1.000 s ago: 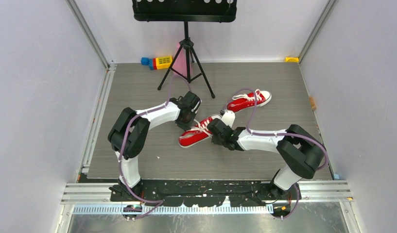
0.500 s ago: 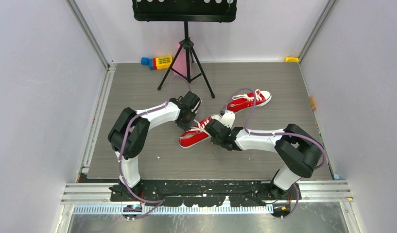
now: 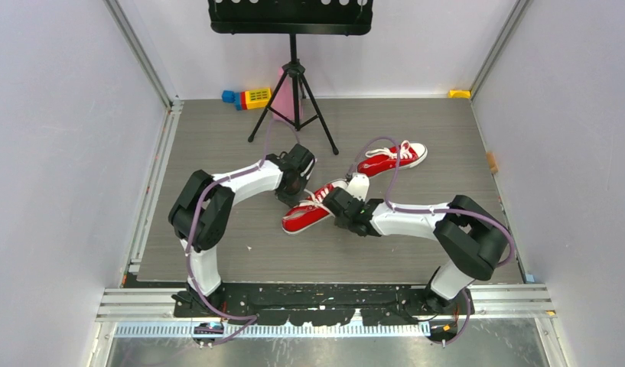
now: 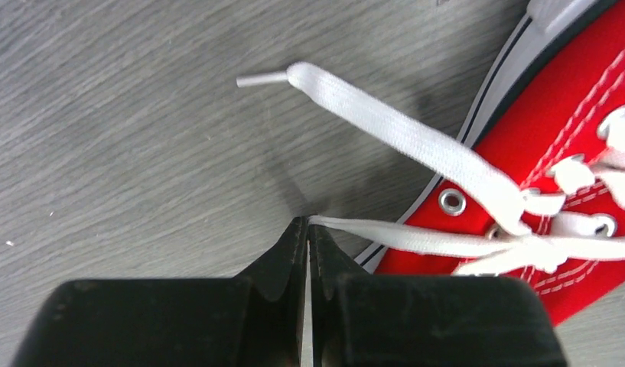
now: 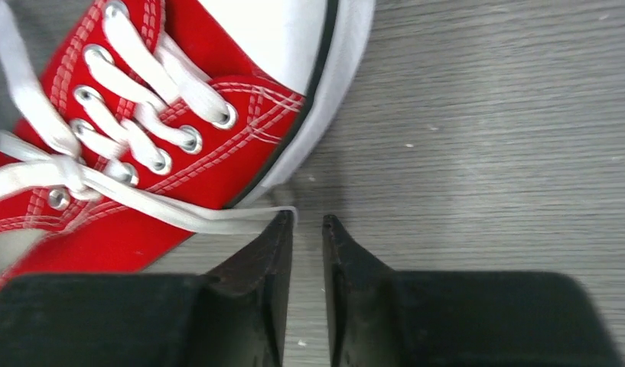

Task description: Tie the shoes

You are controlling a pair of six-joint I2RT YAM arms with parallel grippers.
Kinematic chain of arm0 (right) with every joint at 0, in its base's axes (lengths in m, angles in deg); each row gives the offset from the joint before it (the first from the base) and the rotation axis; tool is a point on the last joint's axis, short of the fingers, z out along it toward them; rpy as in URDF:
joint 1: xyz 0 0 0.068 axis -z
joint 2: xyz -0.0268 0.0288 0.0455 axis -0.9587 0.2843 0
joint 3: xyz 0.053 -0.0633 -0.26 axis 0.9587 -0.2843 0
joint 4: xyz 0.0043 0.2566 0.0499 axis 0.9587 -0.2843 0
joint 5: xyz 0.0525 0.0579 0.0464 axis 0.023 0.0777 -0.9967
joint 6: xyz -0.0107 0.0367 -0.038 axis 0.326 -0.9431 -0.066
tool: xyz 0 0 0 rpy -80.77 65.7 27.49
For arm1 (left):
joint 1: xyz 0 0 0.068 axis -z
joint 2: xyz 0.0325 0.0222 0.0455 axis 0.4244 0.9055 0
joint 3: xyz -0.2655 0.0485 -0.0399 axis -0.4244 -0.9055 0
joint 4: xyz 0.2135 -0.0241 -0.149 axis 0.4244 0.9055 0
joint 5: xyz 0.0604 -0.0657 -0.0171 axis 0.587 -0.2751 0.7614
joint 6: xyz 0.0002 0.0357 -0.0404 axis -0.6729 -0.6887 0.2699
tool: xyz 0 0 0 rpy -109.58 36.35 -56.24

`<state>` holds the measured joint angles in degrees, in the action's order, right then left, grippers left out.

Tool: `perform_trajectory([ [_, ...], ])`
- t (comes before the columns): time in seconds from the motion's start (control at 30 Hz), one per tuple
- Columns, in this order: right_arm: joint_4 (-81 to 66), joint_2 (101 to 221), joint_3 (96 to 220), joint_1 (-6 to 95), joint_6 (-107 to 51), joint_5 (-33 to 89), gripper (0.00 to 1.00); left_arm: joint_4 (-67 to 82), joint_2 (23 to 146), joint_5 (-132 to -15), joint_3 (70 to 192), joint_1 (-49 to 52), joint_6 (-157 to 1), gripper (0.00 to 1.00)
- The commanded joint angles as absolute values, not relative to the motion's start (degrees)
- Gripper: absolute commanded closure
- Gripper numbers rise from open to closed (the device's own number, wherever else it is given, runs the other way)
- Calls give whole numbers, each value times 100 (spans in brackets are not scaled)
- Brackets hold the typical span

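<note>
Two red shoes with white laces lie on the grey table. The near shoe (image 3: 313, 206) lies between both arms; the far shoe (image 3: 392, 157) is behind the right arm. My left gripper (image 4: 307, 223) is shut on one lace (image 4: 416, 237) of the near shoe (image 4: 554, 153), drawn taut from the knot. A second lace end (image 4: 385, 126) lies loose on the table. My right gripper (image 5: 307, 222) stands slightly open beside the toe side of the shoe (image 5: 164, 99). The other lace (image 5: 187, 218) rests against its left fingertip, with nothing in the gap.
A black music stand's tripod (image 3: 294, 99) stands at the back middle with a pink cloth (image 3: 284, 95) behind it. Coloured toy blocks (image 3: 248, 97) lie at the back left, and a yellow piece (image 3: 460, 93) sits in the back right corner.
My right gripper's jaws have parted and let the lace go, after edging slightly left. The left gripper keeps its hold and has barely moved.
</note>
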<state>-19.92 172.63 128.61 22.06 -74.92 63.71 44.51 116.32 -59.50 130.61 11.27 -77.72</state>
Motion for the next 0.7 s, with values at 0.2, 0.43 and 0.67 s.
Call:
perform_trajectory([
  [0.2,-2570,15321,12899,2365,-5901,5761,16,5246,9623,-5717,13178,1015,-7812,31],
  [0.43,-2449,14235,12652,2848,-5580,5795,12,4231,7863,-6134,12019,382,-7505,20],
  [0.67,-2345,13235,12537,3988,-5171,6423,12,3030,6479,-5764,10671,-519,-7267,2],
])
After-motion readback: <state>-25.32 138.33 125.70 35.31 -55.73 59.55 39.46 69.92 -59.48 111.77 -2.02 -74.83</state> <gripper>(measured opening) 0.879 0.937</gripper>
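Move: The shoe's knot lies about 5 cm to the right of the left hand and 2 cm nearer the base, roughly level with it. From the right hand the knot is some 5 cm left and 3 cm ahead, about the same height. The loose lace end is 3 cm ahead of the left hand and 1 cm to its right, a little lower. The second shoe sits about 14 cm ahead and 13 cm right of the right hand, slightly lower. The laces drawn out either side of the shoe's knot are let go: the left fingers open from shut, and the right ones, already just parting, spread wide. Both hands lift away from the shoe, then swing apart, the left ending about 16 cm up and 10 cm left, the right 15 cm up and 8 cm right, while their fingertips tip forward some 20 to 30 degrees. ##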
